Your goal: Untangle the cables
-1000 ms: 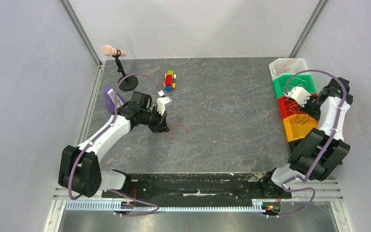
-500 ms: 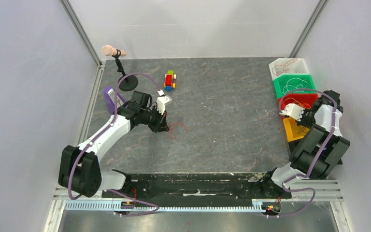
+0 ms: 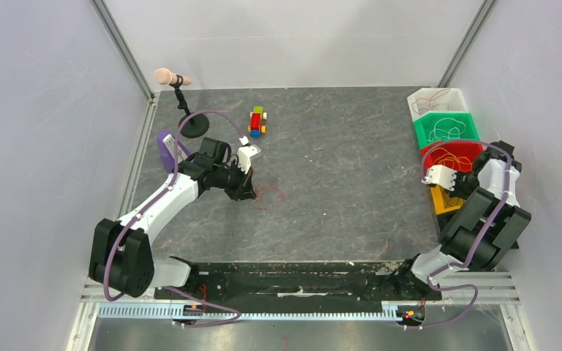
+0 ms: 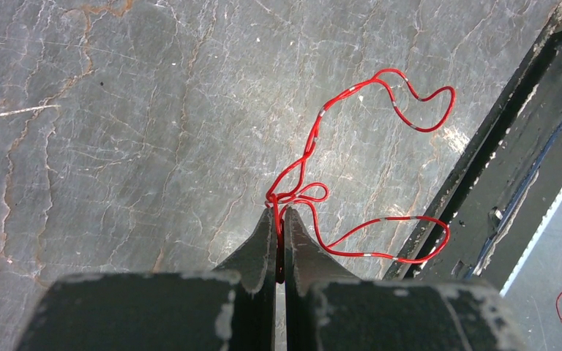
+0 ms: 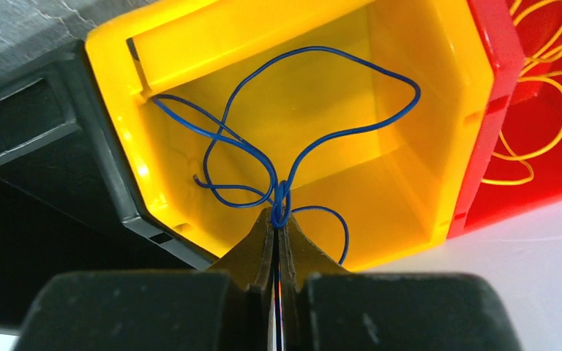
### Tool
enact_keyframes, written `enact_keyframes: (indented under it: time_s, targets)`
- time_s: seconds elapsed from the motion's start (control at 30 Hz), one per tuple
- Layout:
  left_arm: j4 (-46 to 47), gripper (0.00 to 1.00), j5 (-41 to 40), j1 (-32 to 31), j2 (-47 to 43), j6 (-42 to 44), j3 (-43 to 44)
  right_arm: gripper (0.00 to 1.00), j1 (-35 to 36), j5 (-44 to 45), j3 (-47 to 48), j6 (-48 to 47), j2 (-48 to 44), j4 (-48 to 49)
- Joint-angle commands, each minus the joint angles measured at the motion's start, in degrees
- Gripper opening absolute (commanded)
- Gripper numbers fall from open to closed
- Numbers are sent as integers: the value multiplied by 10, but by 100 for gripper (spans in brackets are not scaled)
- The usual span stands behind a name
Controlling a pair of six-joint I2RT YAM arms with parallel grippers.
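Observation:
Two of the cables are held. A thin red cable [image 4: 282, 196] hangs in loose loops above the grey table, and my left gripper [image 4: 278, 213] is shut on its knotted middle. From above, that red cable [image 3: 269, 193] sits just right of the left gripper [image 3: 251, 191]. My right gripper [image 5: 276, 218] is shut on a looping blue cable [image 5: 281, 196] that hangs over the open yellow bin [image 5: 424, 131]. In the top view the right gripper [image 3: 459, 189] is over the yellow bin [image 3: 445, 205] at the table's right edge.
Right-side row of bins: white [image 3: 433, 99] with a reddish wire, green [image 3: 446, 128] with a white wire, red [image 3: 454, 152] with yellow-orange wire [image 5: 549, 80]. A toy car [image 3: 257, 121] and microphone stand [image 3: 190, 124] are at the back left. A black rail [image 3: 285, 278] runs along the front.
The right arm has swung toward the near edge, from over the green and red bins to over the yellow bin. The left arm and red cable have stayed put.

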Motion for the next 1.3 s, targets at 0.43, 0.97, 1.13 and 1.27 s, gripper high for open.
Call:
enact_keyframes:
  time_s: [0.43,0.97,1.13,1.27]
  targets:
    - [9,2,1,-3,6,-5,30,75,2,-109,109,50,6,-67]
    - [225,2,70,-75,12,-199,18,98,387,-529,-3,876,-128,182]
    - [242,2,56,-123,28,-210,34,98,556,-482,-66,1052,-128,374]
    - [254,2,52,-148,33,-211,37,94,624,-465,-51,1089,-86,407]
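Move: The red cable, held at one end in the left fingers, has its middle some 60 cm to the right hand's left, level fore and aft and a few centimetres higher. From the left hand, that middle lies about 5 cm to its right and 3 cm lower. The right hand is down in the yellow bin, whose centre is roughly 4 cm to its left; from this hand the red bin lies 11 cm ahead and 5 cm left, the black bin 11 cm back. Opening wide, the right fingers let go of the blue cable in the yellow bin; the hand then lifts out, up and a little forward, and sweeps fast to the left, some 45 cm, towards the red cable, its fingers swinging about 70 degrees from pointing down to pointing left. Late on, the left hand carries the red cable about 10 cm right and 5 cm up to meet it, still pinching it and tipping its fingers flatter. ##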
